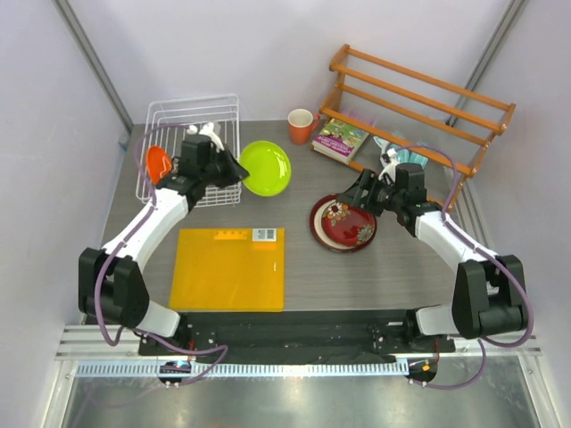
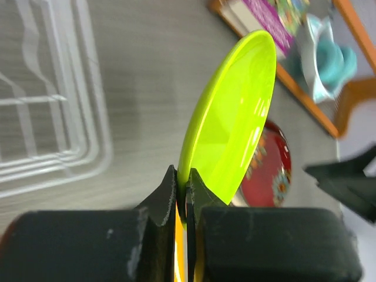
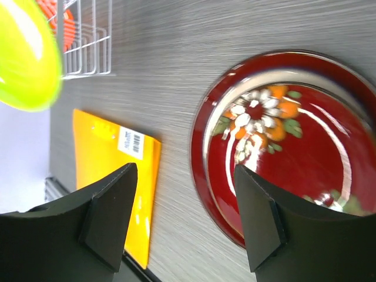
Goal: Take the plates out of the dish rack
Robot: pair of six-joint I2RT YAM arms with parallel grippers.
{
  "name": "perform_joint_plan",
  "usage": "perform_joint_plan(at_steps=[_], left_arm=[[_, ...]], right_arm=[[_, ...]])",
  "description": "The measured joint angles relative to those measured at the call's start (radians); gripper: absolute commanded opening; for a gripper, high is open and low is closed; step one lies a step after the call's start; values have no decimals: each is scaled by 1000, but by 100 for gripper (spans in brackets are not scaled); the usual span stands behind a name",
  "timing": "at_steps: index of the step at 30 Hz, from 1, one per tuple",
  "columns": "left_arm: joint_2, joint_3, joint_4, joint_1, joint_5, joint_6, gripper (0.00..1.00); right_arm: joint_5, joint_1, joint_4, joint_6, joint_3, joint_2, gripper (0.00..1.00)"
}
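Observation:
My left gripper (image 1: pixel 234 169) is shut on the rim of the lime green plate (image 1: pixel 266 167), holding it just right of the white dish rack (image 1: pixel 189 116); in the left wrist view the plate (image 2: pixel 232 117) stands on edge between my fingertips, above the table. The orange plate (image 1: pixel 158 163) stands in the rack's left side. The dark red patterned plate (image 1: pixel 343 223) lies flat on the table, also in the right wrist view (image 3: pixel 288 141). My right gripper (image 1: pixel 351 196) is open over its near rim, holding nothing; it also shows in the right wrist view (image 3: pixel 185 194).
A yellow-orange board (image 1: pixel 230 268) lies at the front centre. An orange mug (image 1: pixel 302 125) and a book (image 1: pixel 340 140) sit at the back. The orange wooden slatted shelf (image 1: pixel 419 98) stands at back right with teal items (image 1: pixel 403 153) by it.

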Motion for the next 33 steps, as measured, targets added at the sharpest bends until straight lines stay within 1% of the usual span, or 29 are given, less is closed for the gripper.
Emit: perform_joint_plan(at_steps=[2,5,11,15,17,20,21,22,23,25,26,27,28,29,31,32,33], left_arm=[[22,-29,22,-32,57,-28,0],[55,-56,51,-85,106,-61,0],[93,-98,125,-162,158,-122,0],[116,-98,158,-193,167,-136,0],[132,-97,167,-207,172,-146,0],[150,-96,173,-222,180,-150,0],[155,-94,173,-226,183,-150,0],[158,-91,173,-230,187,-150,0],[160,-89,174,-232,188,-151,0],[163,-84,182,-238,196,-151,0],[163,-83,185,-239,196,-150,0],[163,-82,188,-238,201,-150,0],[163,-81,188,-233,200,-153,0],[165,-81,189,-229,204,-160,14],[166,-81,195,-224,209,-168,37],[166,-80,196,-224,206,-164,51],[171,-76,198,-225,208,-163,60]], right_arm=[[-21,24,41,25,3,33,72],[-42,53,94,65,3,58,72],[-78,82,186,118,16,98,72],[-99,85,234,139,23,142,67],[-111,85,251,147,23,169,60],[-130,85,277,164,22,195,56],[-138,86,286,170,22,201,48],[-149,86,301,175,22,208,44],[-158,86,315,179,22,213,37],[-179,86,344,195,22,225,10],[-178,86,351,192,22,230,3],[-180,83,351,192,21,233,1],[-196,76,360,203,21,238,1],[-211,72,372,205,21,239,1],[-217,72,381,205,21,239,1],[-222,72,386,209,21,239,1],[-214,75,382,209,20,235,1]])
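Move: The left hand, already holding the green plate by its left rim, has the open right hand about 30 cm to its right, 5 cm back and 8 cm lower. From the right hand, the green plate's middle is some 24 cm left, 7 ahead and 6 up. The red plate stack lies about 6 cm back, 1 left and 11 below that hand; the orange mug is about 20 ahead, 15 left and 8 below it. Left hand lowers the plate about 13 cm rightward; right hand shifts left, pinches its free rim; left opens. ##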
